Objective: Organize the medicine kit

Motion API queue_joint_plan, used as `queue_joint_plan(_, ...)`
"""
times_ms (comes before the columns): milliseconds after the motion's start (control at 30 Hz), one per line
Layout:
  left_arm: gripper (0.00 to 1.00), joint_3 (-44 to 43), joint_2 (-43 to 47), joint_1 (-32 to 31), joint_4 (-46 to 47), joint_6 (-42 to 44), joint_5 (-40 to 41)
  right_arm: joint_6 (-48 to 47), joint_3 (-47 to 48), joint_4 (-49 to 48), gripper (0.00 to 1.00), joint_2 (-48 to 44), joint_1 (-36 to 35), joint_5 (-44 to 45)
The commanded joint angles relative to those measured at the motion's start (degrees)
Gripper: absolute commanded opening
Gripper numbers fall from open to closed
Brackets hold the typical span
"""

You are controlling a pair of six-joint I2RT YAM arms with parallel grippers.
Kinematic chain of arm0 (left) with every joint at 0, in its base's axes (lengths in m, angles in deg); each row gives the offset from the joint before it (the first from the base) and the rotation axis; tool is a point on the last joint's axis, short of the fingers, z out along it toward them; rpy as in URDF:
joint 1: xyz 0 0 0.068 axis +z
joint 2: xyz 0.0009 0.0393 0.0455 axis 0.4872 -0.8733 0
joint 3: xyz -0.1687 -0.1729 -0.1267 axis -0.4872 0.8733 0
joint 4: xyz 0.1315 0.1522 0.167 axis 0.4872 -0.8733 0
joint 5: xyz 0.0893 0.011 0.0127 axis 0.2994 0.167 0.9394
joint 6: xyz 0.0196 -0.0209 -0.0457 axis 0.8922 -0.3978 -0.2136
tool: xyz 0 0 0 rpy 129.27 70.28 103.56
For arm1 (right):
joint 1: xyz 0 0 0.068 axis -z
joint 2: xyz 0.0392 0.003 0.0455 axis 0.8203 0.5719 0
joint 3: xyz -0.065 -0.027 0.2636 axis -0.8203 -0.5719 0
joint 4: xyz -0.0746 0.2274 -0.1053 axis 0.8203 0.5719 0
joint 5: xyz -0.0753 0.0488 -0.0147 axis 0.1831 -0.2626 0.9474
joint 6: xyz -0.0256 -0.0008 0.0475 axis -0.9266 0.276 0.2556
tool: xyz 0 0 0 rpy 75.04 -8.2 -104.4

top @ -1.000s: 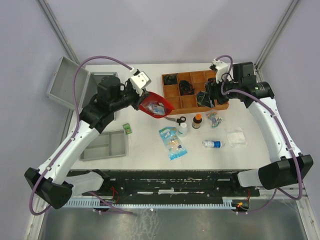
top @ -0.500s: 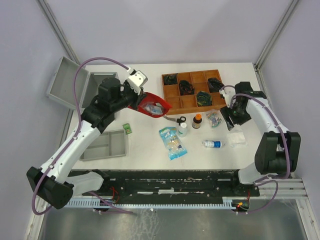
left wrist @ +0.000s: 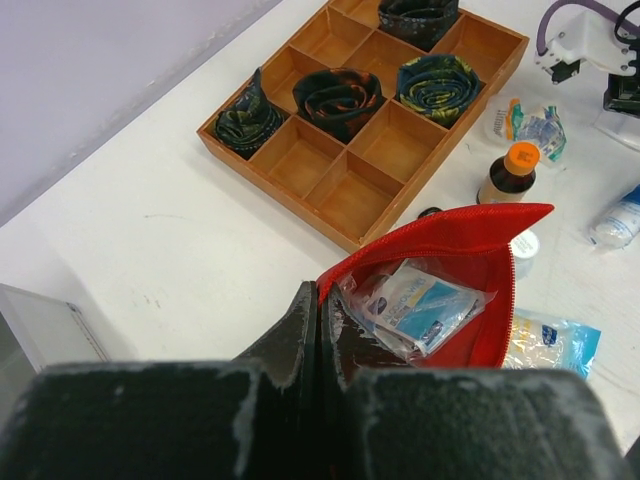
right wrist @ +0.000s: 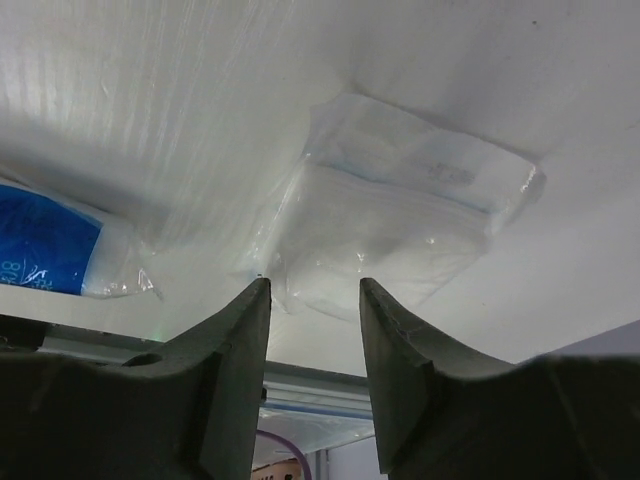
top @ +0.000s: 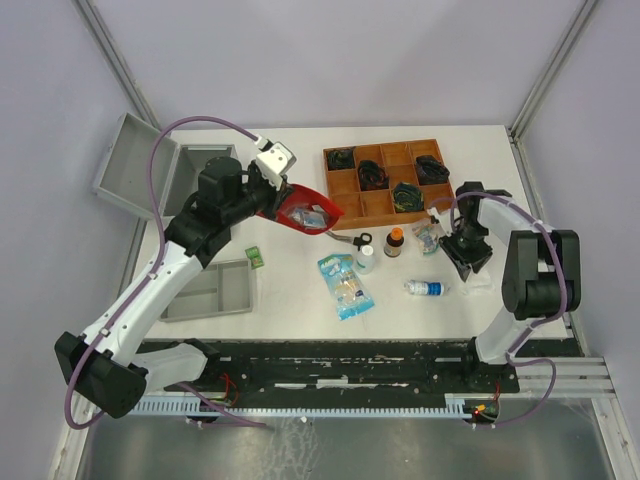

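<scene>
The medicine kit, a silver-grey metal case, lies at the table's far left corner, partly under the left arm. My left gripper is shut on the rim of a red pouch. The pouch hangs open above the table, with clear-wrapped packets inside. My right gripper is open and points down at a white packet in a clear bag. Its fingertips sit just at the bag's near edge, with nothing between them.
A brown wooden compartment tray with dark rolled items stands at the back. Near it are a brown bottle, a white bottle, a blue packet, a lying blue-white bottle and a small packet. A grey insert tray lies front left.
My right arm swung from the wooden tray down to the white packet at the right, and its jaws narrowed. The left gripper kept its hold on the red pouch, barely moving.
</scene>
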Motion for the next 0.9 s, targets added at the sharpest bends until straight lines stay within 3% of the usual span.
queue_joint_plan(0,0.03,-0.55,0.79,0.34,3.97,-1.0,1.4,-0.7,-0.68,-2.31,0.48,1.55,-0.19,-0.23)
queue_joint_plan(400,0.03,-1.45,0.18,0.31,4.01,-0.59,1.1,-1.29,0.07,-0.53,0.18,-2.81,-0.25,-1.78)
queue_joint_plan(633,0.03,-0.06,0.78,0.28,4.63,0.31,1.01,-0.49,5.24,3.41,0.03,-7.32,-0.43,-8.56)
queue_joint_plan(867,0.03,1.43,1.37,0.32,6.83,-0.89,0.49,1.36,8.27,4.43,0.01,-8.27,-2.41,-13.64)
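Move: The flat clear bag lies just below my right hand, its middle roughly 3 cm to the right and 2 cm ahead, about 2 cm lower. The blue-white roll is some 9 cm to this hand's left and 1 cm back; the colourful packet is about 7 cm left and 10 cm ahead, both also 2 cm lower. From my left hand, which still holds the red kit pouch up high, the clear bag lies about 43 cm right, 9 cm back and 28 cm below. I sink my half-open right hand the last 1.5 cm or so straight down and shut its fingers on the near left edge of the clear bag, pinching the film. Then I lift about 6 cm, drifting left and a little forward towards the red pouch, while the fingertips swing forward and left by some 15 degrees. ##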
